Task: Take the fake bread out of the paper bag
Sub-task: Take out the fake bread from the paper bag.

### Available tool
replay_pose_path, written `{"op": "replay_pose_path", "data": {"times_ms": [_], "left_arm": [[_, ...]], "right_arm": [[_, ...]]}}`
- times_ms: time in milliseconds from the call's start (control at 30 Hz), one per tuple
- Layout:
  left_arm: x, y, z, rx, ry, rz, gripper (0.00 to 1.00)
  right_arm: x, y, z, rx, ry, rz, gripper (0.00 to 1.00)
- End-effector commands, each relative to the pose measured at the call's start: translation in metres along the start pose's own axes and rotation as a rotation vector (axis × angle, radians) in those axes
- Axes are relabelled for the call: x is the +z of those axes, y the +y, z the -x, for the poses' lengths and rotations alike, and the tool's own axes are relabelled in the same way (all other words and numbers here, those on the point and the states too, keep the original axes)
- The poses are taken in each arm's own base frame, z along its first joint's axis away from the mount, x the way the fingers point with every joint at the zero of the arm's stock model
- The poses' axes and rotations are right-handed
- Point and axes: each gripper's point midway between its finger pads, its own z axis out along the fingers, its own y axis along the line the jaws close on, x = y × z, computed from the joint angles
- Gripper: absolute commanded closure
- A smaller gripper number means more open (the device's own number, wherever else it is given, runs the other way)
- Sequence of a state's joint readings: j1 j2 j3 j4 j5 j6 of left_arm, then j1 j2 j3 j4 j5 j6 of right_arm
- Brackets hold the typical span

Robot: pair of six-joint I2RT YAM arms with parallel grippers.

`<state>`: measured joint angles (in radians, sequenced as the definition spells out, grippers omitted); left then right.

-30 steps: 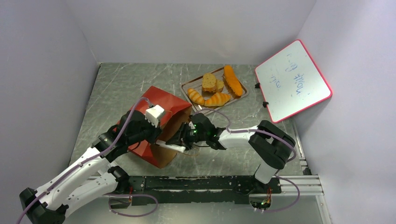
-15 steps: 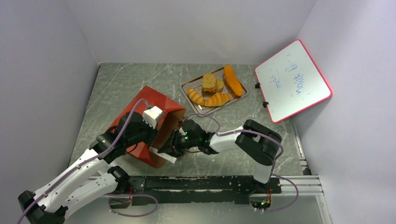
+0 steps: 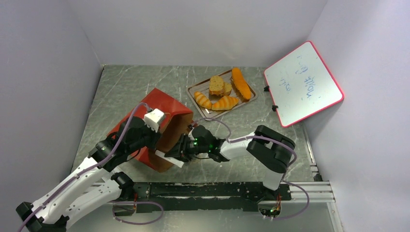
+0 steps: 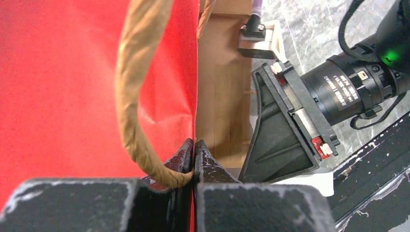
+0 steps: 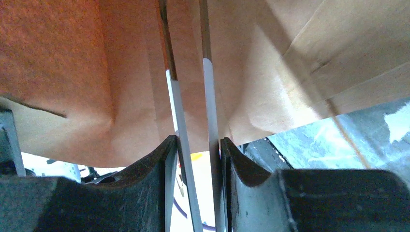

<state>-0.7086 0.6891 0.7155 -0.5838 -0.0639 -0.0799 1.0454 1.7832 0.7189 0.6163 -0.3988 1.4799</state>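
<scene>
The red paper bag [image 3: 162,104] lies tilted on the table with its brown mouth facing right. My left gripper [image 3: 158,131] is shut on the bag's front wall [image 4: 72,72] at the rim [image 4: 194,145], and a cord handle [image 4: 133,96] loops beside the jaws. My right gripper [image 3: 177,152] reaches into the mouth, and its jaws [image 5: 197,145] press on two thin metal strips [image 5: 209,106], like tongs, that point into the kraft interior [image 5: 72,58]. No fake bread shows inside the bag. A long loaf [image 3: 241,83], two slices [image 3: 217,85] and two ridged rolls [image 3: 225,102] lie on the tray.
The grey metal tray [image 3: 195,90] sits behind the bag at centre back. A pink-framed whiteboard [image 3: 303,83] leans on the right wall. White walls close in the marbled table [image 3: 125,82] on three sides, and a black rail [image 3: 208,189] runs along the near edge.
My right gripper has pushed left, deeper into the bag's mouth. The left arm has drawn the bag's rim slightly up and to the left.
</scene>
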Motion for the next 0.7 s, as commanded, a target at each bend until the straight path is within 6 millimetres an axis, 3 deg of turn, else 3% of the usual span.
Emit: {"op": "replay_pose_path", "data": {"times_ms": [0,300,667], "left_arm": [[-0.012,0.0,0.038,-0.041,-0.11,0.016,0.93],[-0.011,0.015,0.031,-0.05,-0.067,0.108,0.93],[-0.005,0.014,0.024,-0.046,-0.044,0.106,0.93]], "right_arm": [[-0.011,-0.009,0.007,0.008,-0.056,-0.033,1.0],[-0.036,-0.01,0.015,-0.015,-0.114,-0.033,1.0],[-0.063,-0.004,0.027,-0.069,-0.196,-0.04,1.0]]}}
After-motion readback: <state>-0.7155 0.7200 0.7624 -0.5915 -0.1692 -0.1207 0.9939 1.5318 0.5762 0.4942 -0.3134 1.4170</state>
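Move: My right hand has the tongs' handles; the middle of the paper bag's mouth lies about 6 cm ahead of it and level sideways, with the bag's body some 12 cm ahead and 13 cm left. The tray is about 32 cm ahead and 20 cm right, the nearer-left croissant on it some 28 cm ahead and 12 cm right, both lower. From my left hand, pinching the bag's rim, that mouth is roughly 9 cm right, 1 cm ahead and 10 cm down. I draw the tongs partway back out of the bag, my right hand going about 5 cm to the right with a slight rise near the end, wrist turning a few degrees clockwise and fingers keeping the handles. My left hand keeps the rim pinched, easing about 2 cm forward and up with a slight counter-clockwise turn, then holds there. ##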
